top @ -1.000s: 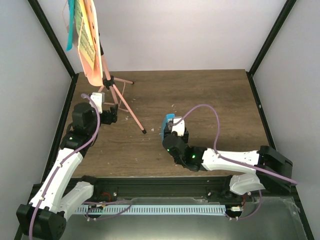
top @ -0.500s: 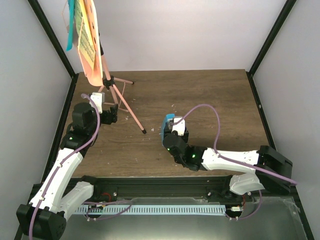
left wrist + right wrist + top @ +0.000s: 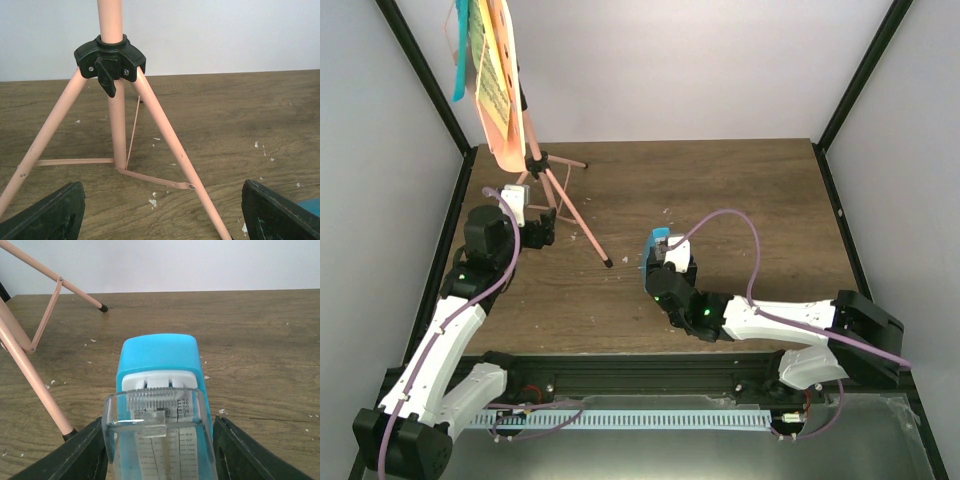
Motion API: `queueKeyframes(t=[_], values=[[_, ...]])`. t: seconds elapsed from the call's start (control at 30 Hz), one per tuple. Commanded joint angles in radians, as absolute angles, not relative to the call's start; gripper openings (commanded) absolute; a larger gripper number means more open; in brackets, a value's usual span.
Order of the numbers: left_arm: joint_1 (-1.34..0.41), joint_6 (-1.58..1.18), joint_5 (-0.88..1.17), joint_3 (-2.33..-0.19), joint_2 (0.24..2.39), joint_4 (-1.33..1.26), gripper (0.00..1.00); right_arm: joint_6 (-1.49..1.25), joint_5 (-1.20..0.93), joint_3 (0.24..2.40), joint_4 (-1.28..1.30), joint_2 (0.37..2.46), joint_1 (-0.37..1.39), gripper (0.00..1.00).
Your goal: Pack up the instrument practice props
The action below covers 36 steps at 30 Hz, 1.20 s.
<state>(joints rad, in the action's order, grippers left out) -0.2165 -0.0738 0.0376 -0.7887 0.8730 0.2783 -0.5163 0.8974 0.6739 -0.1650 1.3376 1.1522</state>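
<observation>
The salmon-pink music stand [image 3: 536,163] stands at the back left, its desk [image 3: 503,120] carrying yellow and blue music sheets [image 3: 492,85]. My left gripper [image 3: 542,228] is open, raised in front of the tripod's legs [image 3: 116,120]. Both wide-set fingers [image 3: 55,212] are apart from the legs. The small blue metronome [image 3: 657,243] with its clear cover [image 3: 157,440] stands upright on the table's middle. My right gripper [image 3: 159,450] brackets it with open jaws. A narrow gap shows between the cover and the right finger [image 3: 240,452].
The stand's near leg [image 3: 590,240] ends in a black foot [image 3: 102,307] just left of the metronome. Black frame posts [image 3: 430,90] and grey walls close in the wooden table [image 3: 760,210]. Small white flecks dot the wood.
My right gripper's jaws have eased slightly apart around the metronome. The left arm and the stand have not moved.
</observation>
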Motion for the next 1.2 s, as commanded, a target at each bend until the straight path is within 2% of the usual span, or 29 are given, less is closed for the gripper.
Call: queueKeyframes(t=[0.0, 0.13, 0.2, 0.3, 0.33, 0.83, 1.03, 1.17], values=[[-0.214, -0.064, 0.031, -0.782, 0.864, 0.265, 0.87, -0.545, 0.833, 0.641, -0.053, 1.363, 1.155, 0.57], [-0.214, -0.064, 0.031, -0.781, 0.864, 0.267, 0.87, -0.535, 0.826, 0.645, -0.051, 1.346, 1.155, 0.62], [-0.215, -0.063, 0.031, -0.781, 0.862, 0.267, 0.87, -0.519, 0.816, 0.651, -0.051, 1.331, 1.155, 0.73], [-0.215, -0.062, 0.026, -0.781, 0.861, 0.267, 0.87, -0.462, 0.781, 0.677, -0.030, 1.300, 1.155, 0.98], [-0.215, -0.061, 0.024, -0.781, 0.860, 0.269, 0.87, -0.453, 0.773, 0.686, -0.010, 1.287, 1.155, 1.00], [-0.217, -0.059, 0.072, -0.770, 0.848, 0.261, 0.88, -0.402, 0.429, 0.662, 0.164, 0.917, 1.126, 1.00], [-0.314, -0.138, 0.134, -0.795, 0.868, 0.305, 0.88, -0.517, 0.235, 0.647, 0.249, 0.836, 0.937, 1.00], [-0.410, -0.334, 0.208, -0.771, 0.868, 0.297, 0.85, -0.580, 0.136, 0.602, 0.267, 0.823, 0.818, 0.94]])
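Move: The clear cover is already in the right hand, its place the face of the metronome, whose middle is about 3 cm ahead of that hand, straight in line and some 4 cm below. The nearest tripod foot stands on the table about 12 cm to the hand's left, 5 cm ahead and 11 cm lower. From the left hand the metronome is roughly 26 cm right, 3 cm back and 13 cm below. Down about 3 cm along the metronome's face goes the right hand, its half-open fingers spreading wide and letting go of the cover. It then backs off and climbs some 8 cm, turning about 20 degrees counter-clockwise, and finally swings 4 to 5 cm right with a little forward. Late on, the open left hand sets off right towards the metronome, some 5 cm, turning clockwise. ##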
